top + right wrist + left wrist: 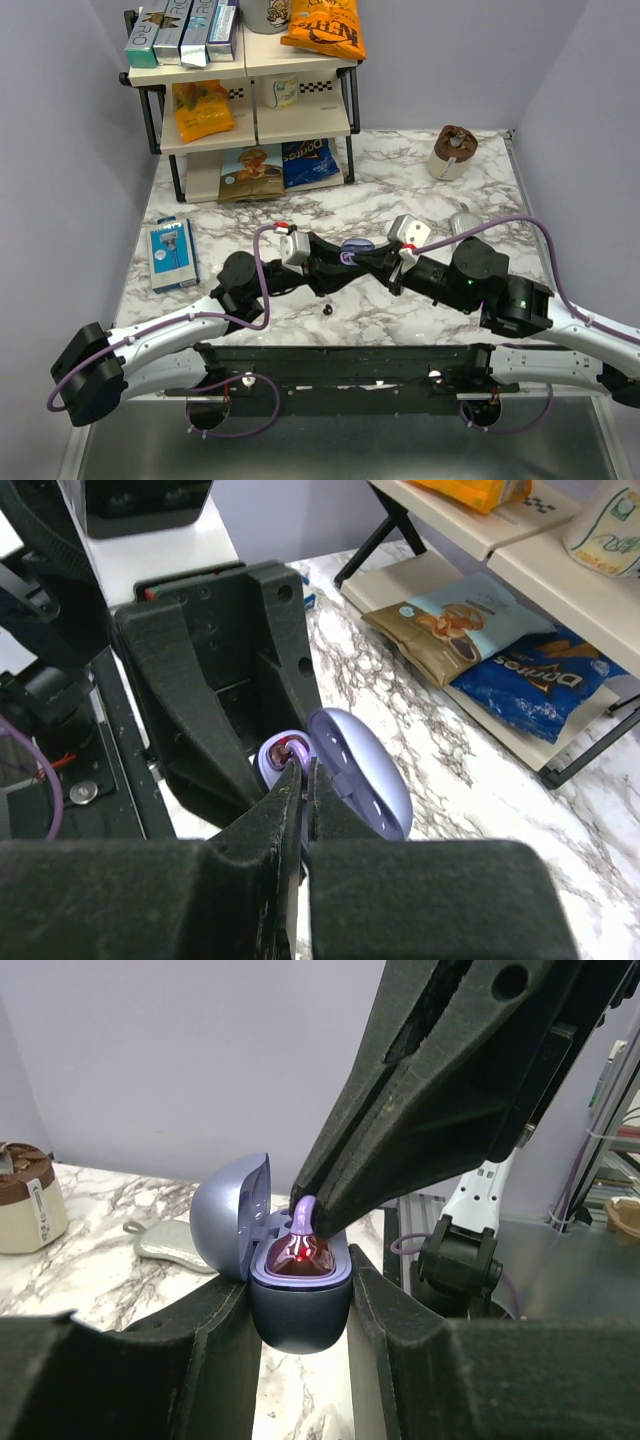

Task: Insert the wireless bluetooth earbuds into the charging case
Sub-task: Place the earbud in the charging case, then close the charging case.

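My left gripper [300,1285] is shut on the lilac charging case [300,1325], holding it upright above the table with its lid open. One glossy dark earbud [300,1252] sits in the case's well and glows red, its lilac ear tip pointing up. My right gripper [305,770] comes in from the side, its nearly closed fingertips pinching that ear tip. In the top view both grippers meet at the case [356,246] at mid-table. A second small black earbud [327,311] lies loose on the marble in front of them.
A shelf rack [250,90] with snack bags and boxes stands at the back left. A blue boxed item [171,255] lies at the left edge. A brown-topped cup [452,152] sits at the back right, with a grey pouch [465,222] nearer.
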Action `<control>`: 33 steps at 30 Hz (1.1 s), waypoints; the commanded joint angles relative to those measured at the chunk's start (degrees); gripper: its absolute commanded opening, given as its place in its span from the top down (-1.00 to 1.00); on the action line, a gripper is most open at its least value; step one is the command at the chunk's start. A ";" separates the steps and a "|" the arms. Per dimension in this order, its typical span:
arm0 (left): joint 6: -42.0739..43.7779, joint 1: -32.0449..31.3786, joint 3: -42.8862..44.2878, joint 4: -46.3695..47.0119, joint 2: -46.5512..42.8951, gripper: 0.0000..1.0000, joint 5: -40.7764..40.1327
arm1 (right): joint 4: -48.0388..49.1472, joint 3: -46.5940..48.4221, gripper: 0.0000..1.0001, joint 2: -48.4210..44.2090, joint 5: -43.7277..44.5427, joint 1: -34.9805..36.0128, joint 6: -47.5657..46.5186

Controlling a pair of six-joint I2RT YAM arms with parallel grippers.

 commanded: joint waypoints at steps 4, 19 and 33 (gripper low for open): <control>1.35 -0.03 0.88 4.67 -1.19 1.00 -1.63 | -4.68 -0.38 0.64 -0.83 -1.49 0.36 0.51; 1.09 -0.03 -0.70 3.44 -2.07 1.00 0.74 | -1.86 3.56 -0.07 -3.39 15.79 0.27 6.66; -1.64 -0.03 -1.23 3.88 -2.60 1.00 9.01 | -7.93 10.34 -0.07 4.44 18.46 -0.34 10.62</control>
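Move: The charging case is already in the left fingers, its middle about 1 cm to the right of that hand's point. From the right hand, which still pinches the earbud's purple stem, the case's middle lies some 2 cm below and 1 cm to the left. The open lid stands about 3 cm ahead of the right hand. One black earbud lies on the table roughly 5 cm left of the right hand, level with it and some 22 cm down. The earbud sitting in the case's slot is let go: the right fingers open about halfway and come free of the stem, backing off some 4 cm to the right while rising about 4 cm. The right hand then swings forward past the lid side, turning nearly 20 degrees clockwise and sinking again by 2 cm. The left hand keeps its grip on the case and draws it back about 2 cm at the end. ##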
